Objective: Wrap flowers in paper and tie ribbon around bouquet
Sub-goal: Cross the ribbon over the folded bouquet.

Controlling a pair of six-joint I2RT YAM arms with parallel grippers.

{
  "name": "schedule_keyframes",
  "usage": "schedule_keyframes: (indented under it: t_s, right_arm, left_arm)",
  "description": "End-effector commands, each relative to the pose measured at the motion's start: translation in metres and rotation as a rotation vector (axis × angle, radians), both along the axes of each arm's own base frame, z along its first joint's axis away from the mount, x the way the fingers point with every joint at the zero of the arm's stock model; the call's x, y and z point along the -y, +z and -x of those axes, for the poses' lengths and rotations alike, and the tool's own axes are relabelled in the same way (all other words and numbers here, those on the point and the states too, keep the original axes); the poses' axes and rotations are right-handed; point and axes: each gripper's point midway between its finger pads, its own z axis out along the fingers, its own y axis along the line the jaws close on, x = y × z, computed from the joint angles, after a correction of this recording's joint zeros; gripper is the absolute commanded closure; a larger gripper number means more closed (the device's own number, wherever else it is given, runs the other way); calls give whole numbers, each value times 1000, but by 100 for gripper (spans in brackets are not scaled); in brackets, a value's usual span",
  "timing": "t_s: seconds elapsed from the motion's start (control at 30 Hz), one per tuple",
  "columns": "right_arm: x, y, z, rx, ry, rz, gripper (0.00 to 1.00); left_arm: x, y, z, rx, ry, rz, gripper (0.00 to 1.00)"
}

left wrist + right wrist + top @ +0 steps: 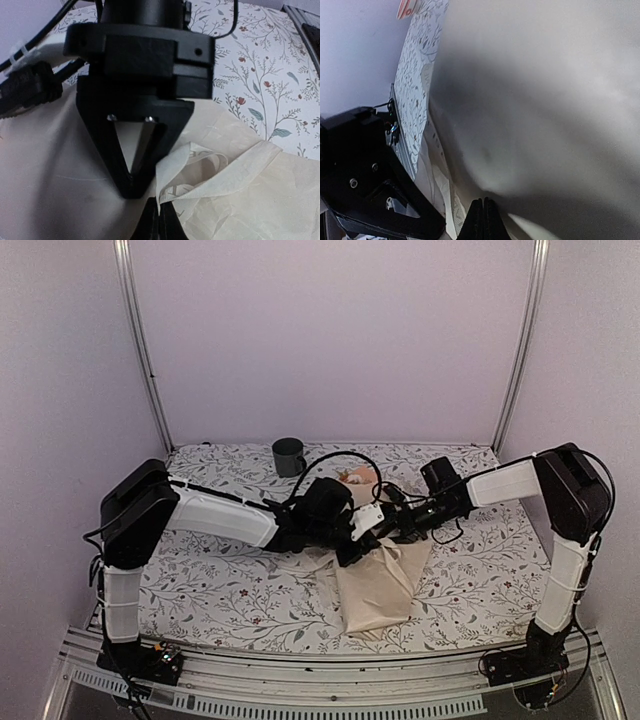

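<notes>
The bouquet (380, 580) lies on the tablecloth as a cream paper (45, 150) bundle with its open flower end toward the back. Of the flowers, only a pale pink bit (358, 478) peeks out at that far end. A cream-white ribbon (210, 170) with faint printing loops over the paper. My left gripper (159, 205) is shut on the ribbon's edge. My right gripper (483, 202) is shut, its tips pressed against the paper. It meets the left one tip to tip (132, 189) over the bundle, with nothing visible between its fingers.
A dark grey mug (288, 455) stands at the back of the floral tablecloth (480, 560). Both arms cross the middle of the table. Metal frame posts (140, 340) and white walls close in the back and sides.
</notes>
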Motion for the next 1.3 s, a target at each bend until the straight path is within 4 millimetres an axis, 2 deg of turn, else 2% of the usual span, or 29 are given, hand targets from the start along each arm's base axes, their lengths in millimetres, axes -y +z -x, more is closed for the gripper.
schedule_keyframes:
  t_s: [0.0, 0.17, 0.33, 0.43, 0.53, 0.67, 0.77, 0.83, 0.87, 0.97, 1.07, 1.13, 1.17, 1.27]
  right_arm:
    - [-9, -6, 47, -44, 175, -65, 100]
    - [0, -11, 69, -85, 205, -66, 100]
    - [-3, 11, 80, -114, 242, -144, 100]
    - [8, -1, 62, -96, 127, 8, 100]
    - [25, 6, 41, -83, -7, 78, 98]
    - [63, 8, 6, -13, -243, 246, 92]
    - [77, 15, -6, 31, -336, 290, 92]
    - [72, 27, -3, 55, -348, 215, 91]
    - [65, 42, -4, 91, -348, 148, 91]
    - [50, 60, 13, 99, -403, 4, 89]
    - [21, 63, 38, 68, -403, -53, 80]
    - [4, 58, 49, 46, -393, -43, 77]
    - [0, 54, 53, 31, -401, -50, 75]
    - [6, 35, 59, -52, -487, -75, 68]
  left_arm:
    - [7, 32, -6, 36, -12, 80, 100]
    - [10, 25, -9, 25, -10, 67, 100]
    - [8, 23, -10, 20, -1, 63, 100]
    - [7, 17, -11, 18, 6, 45, 100]
    - [4, 3, -14, -1, 24, 20, 100]
    - [3, -16, -19, -41, 43, -10, 100]
    - [3, -26, -21, -58, 53, -18, 100]
    - [3, -28, -22, -64, 59, -18, 100]
    - [2, -29, -23, -65, 61, -15, 100]
    - [3, -27, -24, -72, 66, 2, 100]
    - [3, -26, -26, -87, 68, 12, 100]
    - [3, -27, -25, -109, 63, 22, 100]
    - [2, -28, -24, -123, 59, 28, 100]
    - [2, -29, -21, -158, 46, 42, 100]
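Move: The ribbon's crossing, in the left fingertips, sits about 3 cm back from the right hand, 1 cm to its left and 1 cm higher. The left hand carries it straight above the folded bouquet's middle, roughly 4 cm below. From the left hand the flower heads lie some 17 cm ahead and 4 cm left, about 3 cm lower; the dark mug stands about 20 cm ahead and 18 cm left. The ribbon stays pinched in the left fingers, which hover, then lower it about 4 cm towards the bouquet. The right hand, fingers shut at the paper, sweeps back 7 cm past the left fingertips, swings forward and right while rising, then comes back and left, opening about a third and turning some 20 degrees clockwise, to stop above and behind the ribbon. ##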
